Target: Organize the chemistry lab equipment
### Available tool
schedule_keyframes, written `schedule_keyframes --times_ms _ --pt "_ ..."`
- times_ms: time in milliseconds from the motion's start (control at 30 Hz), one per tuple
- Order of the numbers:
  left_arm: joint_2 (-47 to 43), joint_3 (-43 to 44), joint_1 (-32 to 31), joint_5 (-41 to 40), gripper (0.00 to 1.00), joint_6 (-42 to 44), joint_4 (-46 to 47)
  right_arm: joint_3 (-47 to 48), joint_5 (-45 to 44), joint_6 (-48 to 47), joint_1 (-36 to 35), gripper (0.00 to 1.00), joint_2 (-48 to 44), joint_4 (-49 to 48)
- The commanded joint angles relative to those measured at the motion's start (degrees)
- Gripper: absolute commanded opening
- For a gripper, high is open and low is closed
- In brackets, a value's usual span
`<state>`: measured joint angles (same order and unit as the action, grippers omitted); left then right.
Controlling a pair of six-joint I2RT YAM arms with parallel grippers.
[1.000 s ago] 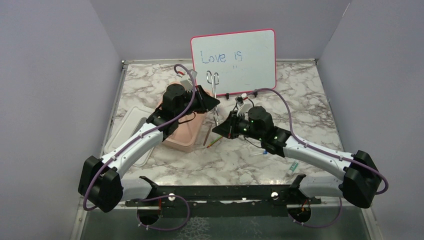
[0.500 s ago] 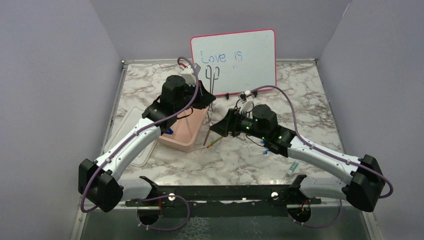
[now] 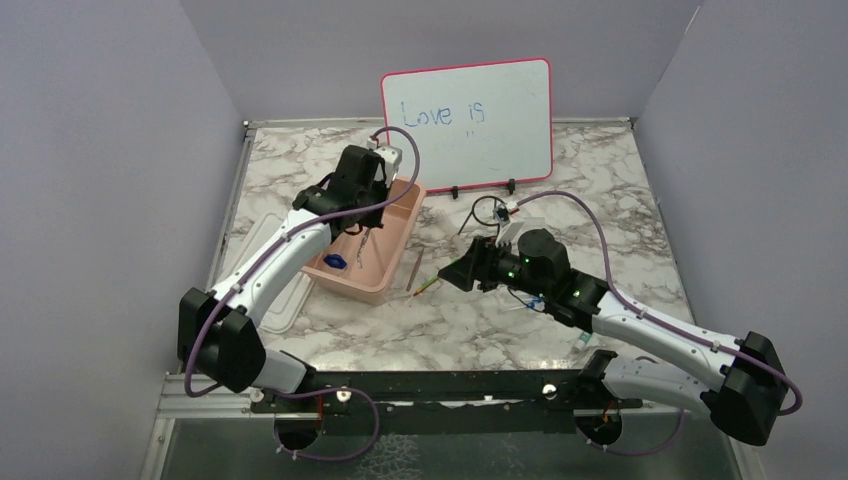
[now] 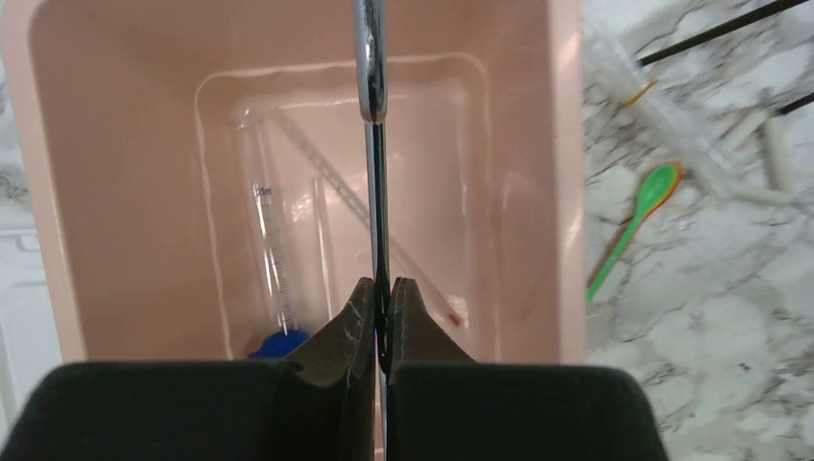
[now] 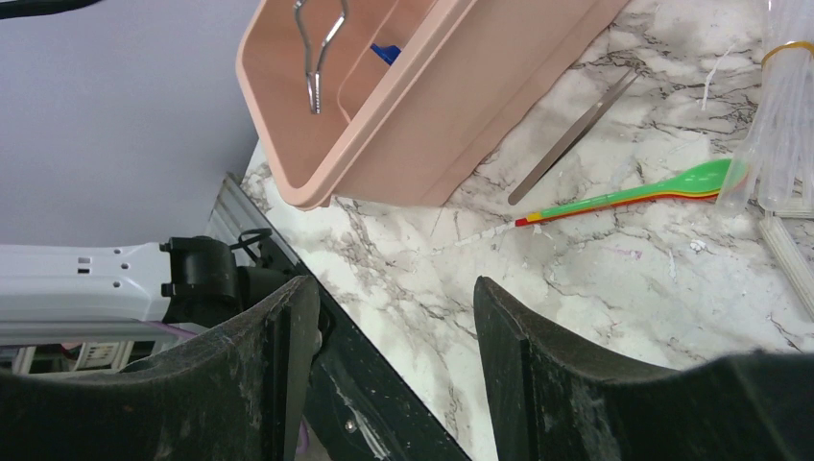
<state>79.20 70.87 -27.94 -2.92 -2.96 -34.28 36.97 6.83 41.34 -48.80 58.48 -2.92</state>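
Note:
My left gripper (image 4: 382, 317) is shut on the thin metal tongs (image 4: 370, 67) and holds them hanging down into the pink tub (image 4: 566, 192); the tong tips (image 5: 320, 48) show inside the tub in the right wrist view. A clear blue-capped tube (image 4: 274, 259) and a thin rod lie on the tub floor. My right gripper (image 5: 394, 288) is open and empty, above the table right of the tub (image 3: 395, 245). The green-handled tool (image 5: 634, 197) and a flat metal strip (image 5: 566, 144) lie between the tub and my right gripper (image 3: 455, 272). The black ring stand (image 3: 490, 212) stands behind it.
The pink-framed whiteboard (image 3: 467, 125) stands at the back. The tub's white lid (image 3: 250, 265) lies left of the tub. Small blue-capped tubes (image 3: 525, 303) and clear tubes (image 5: 779, 125) lie under and beside the right arm. Grey walls enclose the table.
My left gripper carried the tongs from in front of the whiteboard leftward over the tub and lowered them into it. My right arm drew back slightly to the right.

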Motion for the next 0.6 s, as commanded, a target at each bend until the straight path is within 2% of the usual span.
schedule_keyframes --times_ms 0,333,567 --pt "3.0 1.4 2.4 1.2 0.00 6.8 -3.7 -0.5 -0.6 -0.5 -0.3 0.64 -0.7 -0.1" --pt "6.9 -3.5 2.6 11.1 0.00 6.8 -0.5 -0.3 -1.4 -1.9 -0.2 0.64 -0.2 0.7" --pt "12.5 -4.7 2.6 14.5 0.00 2.0 3.8 -1.0 -2.8 -1.7 -0.2 0.64 -0.6 1.4"
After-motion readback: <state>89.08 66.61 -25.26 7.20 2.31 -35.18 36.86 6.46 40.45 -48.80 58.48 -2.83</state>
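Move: The left hand, still gripping the metal tongs, is above the pink bin, whose middle lies about 3 cm to its left, 1 cm back and 14 cm below. The blue-headed piece in the bin is roughly 10 cm left and 5 cm back. Outside, the tweezers lie some 8 cm right and 7 cm back, the green spoon about 14 cm right and 8 cm back. From the right hand, the bin's middle is some 19 cm left and 12 cm ahead. Downward, the left hand lowers the tongs about 9 cm into the pink bin, first swinging a little left, then easing back towards its right and drawing back a couple of centimetres. On the way the wrist tips the fingers some 15 degrees more steeply down and turns slightly clockwise; the fingers stay shut on the tongs. ##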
